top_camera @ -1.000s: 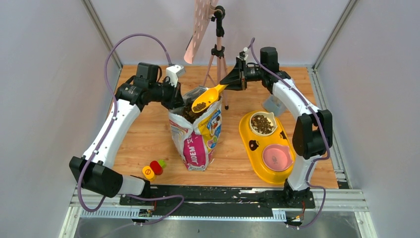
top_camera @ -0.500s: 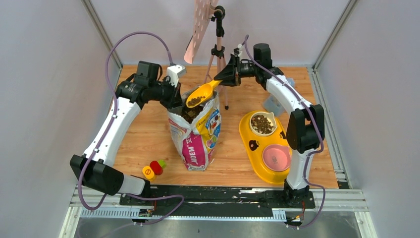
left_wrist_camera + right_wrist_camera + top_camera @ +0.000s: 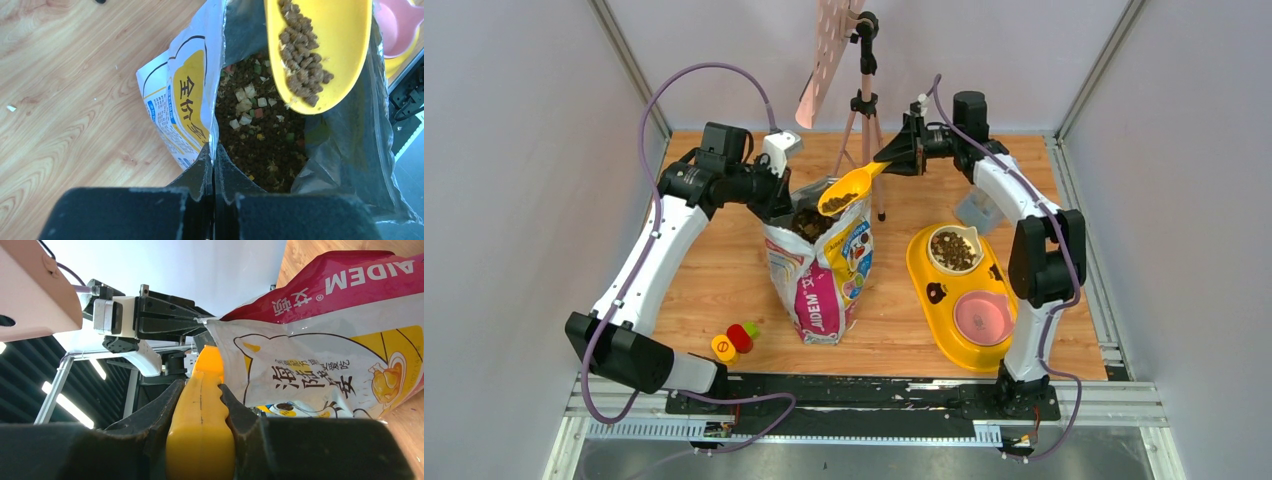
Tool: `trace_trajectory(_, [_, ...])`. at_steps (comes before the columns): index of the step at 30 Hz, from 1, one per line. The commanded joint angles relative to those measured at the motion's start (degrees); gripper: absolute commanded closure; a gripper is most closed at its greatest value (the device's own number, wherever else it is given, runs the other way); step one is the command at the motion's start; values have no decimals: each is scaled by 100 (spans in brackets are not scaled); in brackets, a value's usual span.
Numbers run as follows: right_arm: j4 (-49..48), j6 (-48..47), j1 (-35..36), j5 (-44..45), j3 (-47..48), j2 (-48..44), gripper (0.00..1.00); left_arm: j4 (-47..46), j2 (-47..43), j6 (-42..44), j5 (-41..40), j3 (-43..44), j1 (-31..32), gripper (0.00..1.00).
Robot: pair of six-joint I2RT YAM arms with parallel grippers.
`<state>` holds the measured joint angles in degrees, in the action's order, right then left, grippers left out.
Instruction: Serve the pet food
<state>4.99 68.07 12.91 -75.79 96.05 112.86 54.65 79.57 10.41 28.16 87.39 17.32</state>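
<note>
The printed bag [image 3: 819,280] stands open in the middle of the table. My left gripper [image 3: 214,150] is shut on its rim, at the bag's left top edge [image 3: 776,198]. My right gripper [image 3: 201,387] is shut on the handle of the yellow scoop [image 3: 849,188], which hangs over the bag's mouth. Pet food [image 3: 300,65] lies in the scoop's bowl as a brown heap. More of it fills the bag [image 3: 260,145] and the white bowl [image 3: 953,250] of the yellow feeder [image 3: 924,275].
A pink bowl [image 3: 982,317] sits in the feeder's near half. Behind the bag stands a tripod [image 3: 864,105] holding a pink perforated board [image 3: 824,60]. Coloured caps [image 3: 734,340] lie at front left. A clear container [image 3: 977,210] is by the right arm.
The right gripper has kept the loaded scoop over the bag's mouth. The left gripper has held still on the bag's rim.
</note>
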Motion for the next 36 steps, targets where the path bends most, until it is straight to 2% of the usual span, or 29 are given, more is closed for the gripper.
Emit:
trace_trajectory(1, [-375,77,-341,-205,-126,-401,100,-364,-236,108,214,325,-10,100])
trace_trajectory(3, [-376,76,-445,-246,-261,-541,100,-395,-251,91,219,294,-5,100])
trace_trajectory(4, [-376,68,-502,-270,-326,-622,100,-891,-259,74,226,260,-7,100])
trace_trajectory(7, [-376,40,-687,-311,-522,-860,100,-456,-298,60,244,193,-9,100])
trace_trajectory(16, [-403,-134,-1238,-458,-1205,-1636,100,-486,-369,-34,322,196,-11,100])
trace_trajectory(21, [-446,-308,-1898,-724,-1751,-2199,100,-496,-409,-84,361,210,-10,100])
trace_trajectory(25, [-819,-421,-2496,-1144,-2339,-2630,100,-536,-492,-139,396,178,-8,100])
trace_trajectory(30, [-1068,-729,-3203,-2071,-3047,-2950,100,-564,-632,-173,428,35,-9,100])
trace_trajectory(32, [-672,-1193,-3473,-2397,-3219,-2993,100,-576,-677,-206,446,-18,-9,100])
trace_trajectory(34, [715,-2183,-3755,-2573,-3206,-2999,100,-586,-720,-239,478,-65,-8,100])
trace_trajectory(36, [1542,-3110,-4079,-2718,-3210,-2953,100,-599,-764,-256,489,-109,-9,100])
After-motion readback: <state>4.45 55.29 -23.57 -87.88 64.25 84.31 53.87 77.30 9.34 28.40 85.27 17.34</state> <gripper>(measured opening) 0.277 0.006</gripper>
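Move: The cream bowl, already holding some kibble, lies about 14 cm to the right of the right hand, 10 cm back and some 26 cm below. The pink bowl sits about 6 cm to the right of it and 15 cm nearer the robot. The clear container lies some 20 cm right of the hand, about level, and the open bag mouth about 13 cm left and 10 cm back, just below. From the left hand the cream bowl is roughly 37 cm right, level. The yellow scoop, still pinched by its handle and loaded with kibble, is carried clear of the bag mouth by the right hand, about 22 cm to the right and then also some 7 cm back, towards the cream bowl. The right hand first rises about 3 cm, later sinks nearly as much, and turns some 25 degrees clockwise. The left hand stays, keeping its pinch on the bag rim. ##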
